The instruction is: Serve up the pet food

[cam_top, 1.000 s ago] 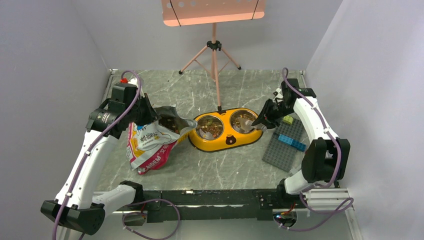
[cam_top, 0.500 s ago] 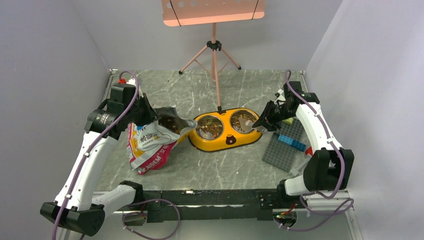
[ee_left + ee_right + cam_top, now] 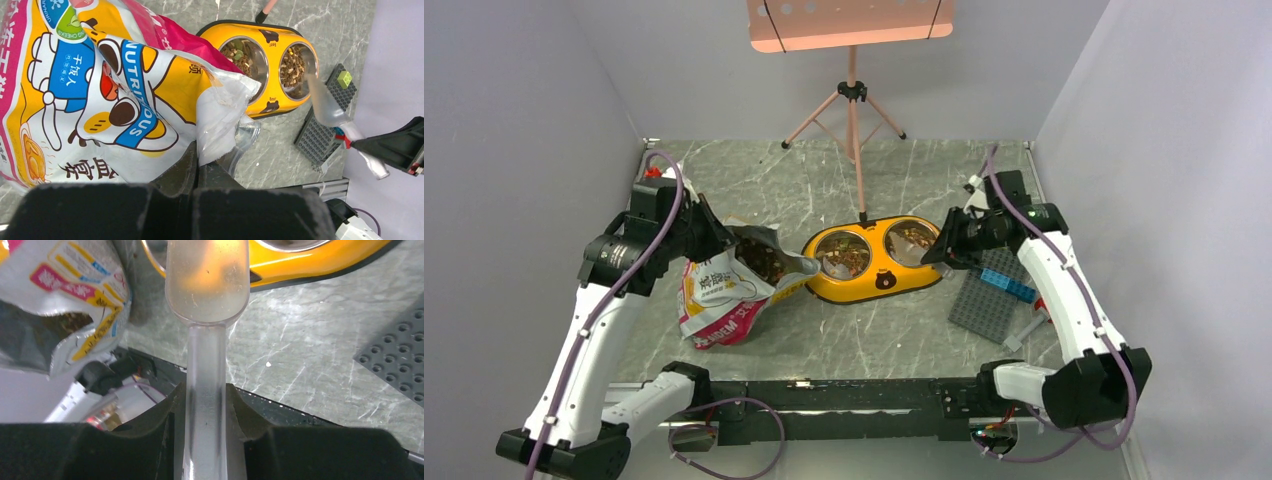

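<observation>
The pet food shows as brown kibble in the open mouth of the bag (image 3: 764, 262) and in both steel bowls (image 3: 237, 50) (image 3: 292, 65) of the yellow feeder (image 3: 879, 280). The white-and-yellow bag (image 3: 724, 295) stands left of the feeder, its mouth tipped toward it. My left gripper (image 3: 202, 160) is shut on the bag's torn top edge (image 3: 220, 130). My right gripper (image 3: 206, 405) is shut on the handle of a clear plastic scoop (image 3: 207, 280). The scoop hangs over the feeder's near rim, and I see no kibble in it. From above, the right gripper (image 3: 939, 252) sits at the feeder's right end.
A pink music stand (image 3: 852, 90) rises behind the feeder, one leg touching down at its far rim. A grey studded baseplate (image 3: 989, 300) with a blue brick (image 3: 1007, 284) and a green brick (image 3: 344, 78) lies right of the feeder. Walls close in left, right and behind.
The right arm has drawn the scoop back out of the right bowl toward the feeder's near side. The left arm shifted slightly left, tilting the bag's mouth further toward the feeder.
</observation>
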You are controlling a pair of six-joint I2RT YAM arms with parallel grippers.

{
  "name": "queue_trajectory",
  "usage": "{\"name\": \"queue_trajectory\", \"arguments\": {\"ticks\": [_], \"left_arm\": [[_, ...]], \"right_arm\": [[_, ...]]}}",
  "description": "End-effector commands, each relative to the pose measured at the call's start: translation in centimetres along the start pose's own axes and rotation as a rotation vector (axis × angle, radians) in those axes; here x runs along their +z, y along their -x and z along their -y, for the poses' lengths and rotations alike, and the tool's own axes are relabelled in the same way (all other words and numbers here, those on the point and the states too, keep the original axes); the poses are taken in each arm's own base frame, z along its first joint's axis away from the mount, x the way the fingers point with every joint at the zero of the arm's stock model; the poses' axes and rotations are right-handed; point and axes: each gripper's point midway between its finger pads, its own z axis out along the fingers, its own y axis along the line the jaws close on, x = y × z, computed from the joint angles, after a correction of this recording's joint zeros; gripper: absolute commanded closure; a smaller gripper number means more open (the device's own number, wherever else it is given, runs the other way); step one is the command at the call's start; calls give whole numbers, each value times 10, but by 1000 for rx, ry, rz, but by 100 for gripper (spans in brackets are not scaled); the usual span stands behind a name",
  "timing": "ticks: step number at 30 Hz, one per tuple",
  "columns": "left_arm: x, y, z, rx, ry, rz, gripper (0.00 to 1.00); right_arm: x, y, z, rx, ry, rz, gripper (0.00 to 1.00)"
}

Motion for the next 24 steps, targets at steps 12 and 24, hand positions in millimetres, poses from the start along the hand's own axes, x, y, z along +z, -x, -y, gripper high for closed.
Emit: {"name": "queue_trajectory", "arguments": {"ticks": [12, 24], "left_arm": [[-65, 60, 47, 177, -140, 221, 100], [-73, 47, 28, 118, -129, 287, 100]], "right_arm": [[70, -141, -73, -720, 69, -293, 100], [85, -117, -32, -1124, -268, -184, 100]]}}
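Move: The right hand, holding the clear scoop, is bound for the pet food bag's open mouth, about 32 cm to its left, roughly level with it in reach and height. The yellow bowl stand lies some 12 cm ahead of it, 10 cm left and 17 cm below; the grey baseplate about 15 cm right, 5 cm ahead and 19 cm below. The left hand grips the bag's rim, with the mouth's middle about 8 cm to its right and 7 cm below. Sweeping left and back, fast and first level, the right hand carries the scoop about 14 cm across from the bowl stand towards the bag mouth, sinking some 7 cm on the way, then eases slightly forward and right. Its wrist swings about 50 degrees counter-clockwise, grip kept. The left hand, still pinching the rim, draws it 3 cm left and back and slightly up, rolling about 10 degrees, left side up. ##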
